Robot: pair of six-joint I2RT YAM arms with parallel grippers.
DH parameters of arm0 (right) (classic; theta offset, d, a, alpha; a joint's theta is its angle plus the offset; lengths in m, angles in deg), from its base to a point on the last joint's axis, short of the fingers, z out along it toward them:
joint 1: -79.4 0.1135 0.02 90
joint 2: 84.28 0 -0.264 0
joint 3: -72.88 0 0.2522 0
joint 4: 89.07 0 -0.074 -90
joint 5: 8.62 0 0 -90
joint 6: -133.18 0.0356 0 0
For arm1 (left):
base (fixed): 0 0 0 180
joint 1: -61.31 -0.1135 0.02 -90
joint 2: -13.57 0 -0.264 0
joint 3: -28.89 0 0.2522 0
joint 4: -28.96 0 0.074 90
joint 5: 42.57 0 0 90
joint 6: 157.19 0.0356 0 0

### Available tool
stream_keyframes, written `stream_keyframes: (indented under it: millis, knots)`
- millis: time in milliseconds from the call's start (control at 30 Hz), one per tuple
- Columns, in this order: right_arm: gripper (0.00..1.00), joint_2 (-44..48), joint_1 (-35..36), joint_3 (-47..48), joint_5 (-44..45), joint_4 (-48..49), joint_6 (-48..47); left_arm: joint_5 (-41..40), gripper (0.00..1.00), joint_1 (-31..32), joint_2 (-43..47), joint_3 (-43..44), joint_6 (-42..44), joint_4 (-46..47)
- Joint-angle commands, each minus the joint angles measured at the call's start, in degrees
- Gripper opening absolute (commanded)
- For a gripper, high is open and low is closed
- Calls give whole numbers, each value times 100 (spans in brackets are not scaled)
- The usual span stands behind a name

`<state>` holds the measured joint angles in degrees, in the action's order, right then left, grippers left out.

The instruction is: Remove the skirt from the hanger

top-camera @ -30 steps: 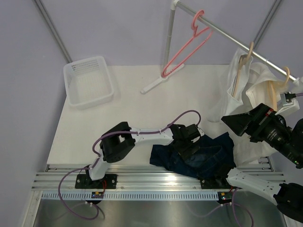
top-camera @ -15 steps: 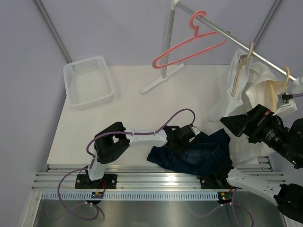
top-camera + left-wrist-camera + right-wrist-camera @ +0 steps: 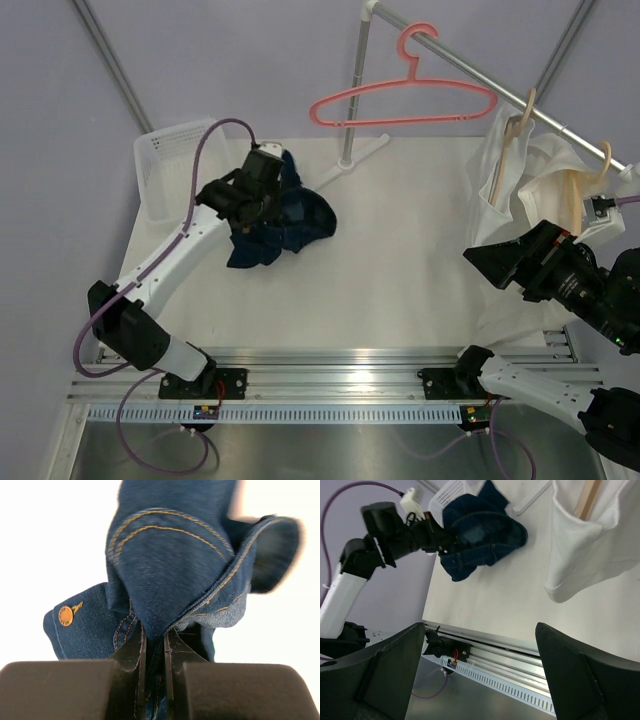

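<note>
The dark blue denim skirt hangs bunched from my left gripper, which is shut on it above the table's far left, next to the white basket. In the left wrist view the jaws pinch a fold of the skirt; my left gripper holds it tight. The pink hanger hangs bare on the rail, swung level. My right gripper is open and empty at the right, raised above the table; in its wrist view the fingers stand wide apart and the skirt shows far off.
A metal clothes rail on a white stand crosses the back right. White garments on wooden hangers hang at the right, close to my right arm. The aluminium rail runs along the near edge.
My left arm has swung from the near middle of the table to the far left, carrying the skirt up beside the basket. The pink hanger has swung up to level. The right arm barely moved.
</note>
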<state>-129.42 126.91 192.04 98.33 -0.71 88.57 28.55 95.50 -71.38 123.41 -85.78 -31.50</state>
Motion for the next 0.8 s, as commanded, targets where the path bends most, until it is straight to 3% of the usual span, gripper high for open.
stream_keyframes:
  millis: [0,67,333,500,600,767]
  knots:
    - [99,-214,-31,50,10,-895,-153,-223,0,-456,206,783,250,-525]
    - [100,-275,-22,103,-7,-895,-223,83,0,-1149,320,1055,294,-403]
    - [100,-512,-31,33,-297,-868,-285,946,0,-1951,347,2067,479,862]
    - [99,-671,-22,156,-587,-912,-188,1341,0,-2766,103,2313,5,1794]
    - [100,-767,-31,164,-684,-1035,-188,1676,0,-3259,-205,2507,-486,1883]
    - [100,-864,-31,182,-728,-1071,-223,2176,0,-3735,-259,2156,-1163,2515]
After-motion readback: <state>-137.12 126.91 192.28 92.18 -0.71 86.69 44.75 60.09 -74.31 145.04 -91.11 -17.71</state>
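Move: The skirt is already bunched in my shut left fingers. The white basket I'm taking it to lies about 17 cm ahead of that hand, 26 cm to its left and some 16 cm below. The rack's foot is about 19 cm ahead, 12 cm right and 19 cm below, and the pink hanger about 17 cm ahead, 22 cm right and 15 cm above. From my right hand the basket is roughly 39 cm ahead, 57 cm left and 39 cm below. Keeping the skirt pinched, I swing my left hand up and left about 18 cm each way and some 13 cm forward, closing sideways on the basket from well above; the climb levels off at the end while my wrist tips the fingers up by nearly 30 degrees and turns counter-clockwise. My empty, open right hand drifts about 4 cm left, sinking a little. ##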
